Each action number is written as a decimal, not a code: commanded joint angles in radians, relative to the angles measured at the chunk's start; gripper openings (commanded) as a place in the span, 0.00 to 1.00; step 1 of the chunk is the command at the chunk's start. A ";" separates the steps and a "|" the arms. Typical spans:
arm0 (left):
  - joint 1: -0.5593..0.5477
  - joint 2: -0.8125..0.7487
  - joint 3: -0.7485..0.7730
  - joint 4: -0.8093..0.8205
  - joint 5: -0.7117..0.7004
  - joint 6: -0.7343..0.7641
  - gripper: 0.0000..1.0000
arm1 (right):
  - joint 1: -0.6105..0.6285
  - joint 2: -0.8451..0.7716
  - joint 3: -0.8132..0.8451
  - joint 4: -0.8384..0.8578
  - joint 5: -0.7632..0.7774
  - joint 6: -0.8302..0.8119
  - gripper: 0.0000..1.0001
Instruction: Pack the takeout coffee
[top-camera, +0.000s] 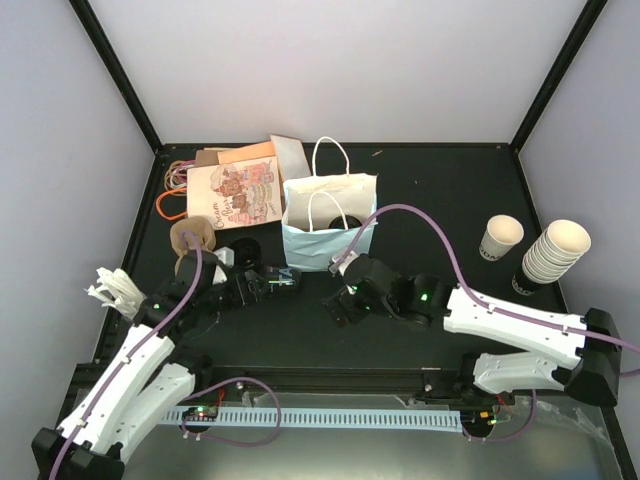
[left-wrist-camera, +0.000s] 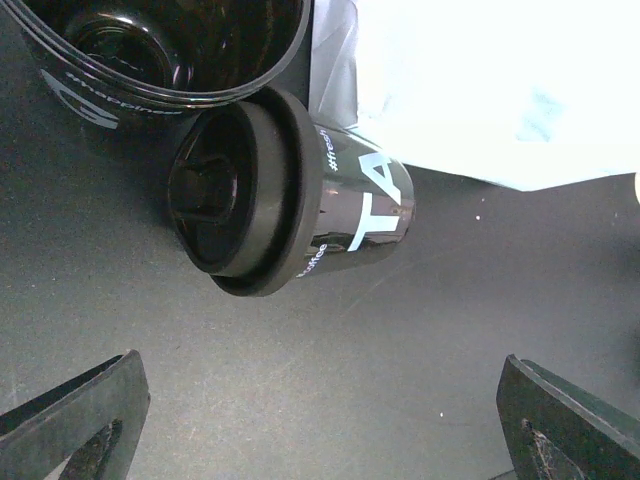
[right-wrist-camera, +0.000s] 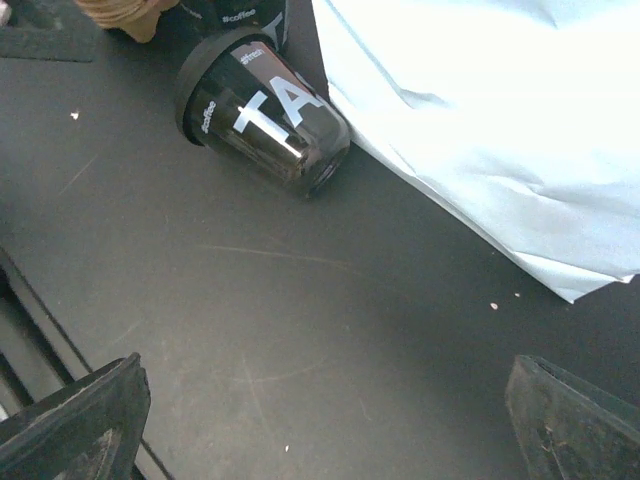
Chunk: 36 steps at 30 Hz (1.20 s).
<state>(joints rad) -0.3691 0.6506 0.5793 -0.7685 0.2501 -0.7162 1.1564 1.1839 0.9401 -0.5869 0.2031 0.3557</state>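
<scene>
The takeout coffee (left-wrist-camera: 300, 205) is a dark cup with white lettering and a round black lid. It lies on its side on the black table, its base against the pale blue paper bag (left-wrist-camera: 480, 90). In the right wrist view the takeout coffee (right-wrist-camera: 262, 118) lies at the upper left, beside the pale blue bag (right-wrist-camera: 500, 120). My left gripper (left-wrist-camera: 320, 420) is open, a short way from the lid, with nothing between its fingers. On the other side, my right gripper (right-wrist-camera: 325, 420) is open and empty over bare table. Seen from above, the left gripper (top-camera: 280, 283) and right gripper (top-camera: 338, 300) face each other below the bag (top-camera: 330, 225).
A lidless dark cup (left-wrist-camera: 160, 50) stands just beyond the coffee, next to a brown pulp carrier (top-camera: 193, 237). Printed paper bags (top-camera: 235, 190) lie at the back left. At the right are a single cream cup (top-camera: 502, 238) and a stack of cream cups (top-camera: 555, 250).
</scene>
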 joint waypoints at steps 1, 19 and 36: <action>0.029 0.027 0.036 0.038 0.069 0.067 0.98 | 0.003 -0.033 0.058 -0.105 -0.025 -0.054 1.00; 0.041 0.051 -0.063 0.222 0.022 0.110 0.90 | -0.135 -0.018 0.172 -0.113 -0.197 -0.307 1.00; 0.039 0.256 -0.022 0.317 -0.004 0.235 0.53 | -0.153 -0.011 0.075 -0.035 -0.255 -0.301 0.99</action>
<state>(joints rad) -0.3347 0.8860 0.5140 -0.4904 0.2550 -0.5323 1.0080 1.1957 1.0321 -0.6624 -0.0296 0.0536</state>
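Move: The lying coffee cup, lid towards the left, is about 6 cm ahead of the left hand, 3 cm to its right and 7 cm below. An upright open black cup stands 11 cm ahead and 3 cm left of that hand; the blue bag is 12 cm ahead and 16 cm right. From the right hand, the lying cup is roughly 6 cm ahead, 14 cm left and 11 cm below. Left hand reaches 5 cm forward and down to the lying cup, half-closing; right hand rises 5 cm, sinks partway. ##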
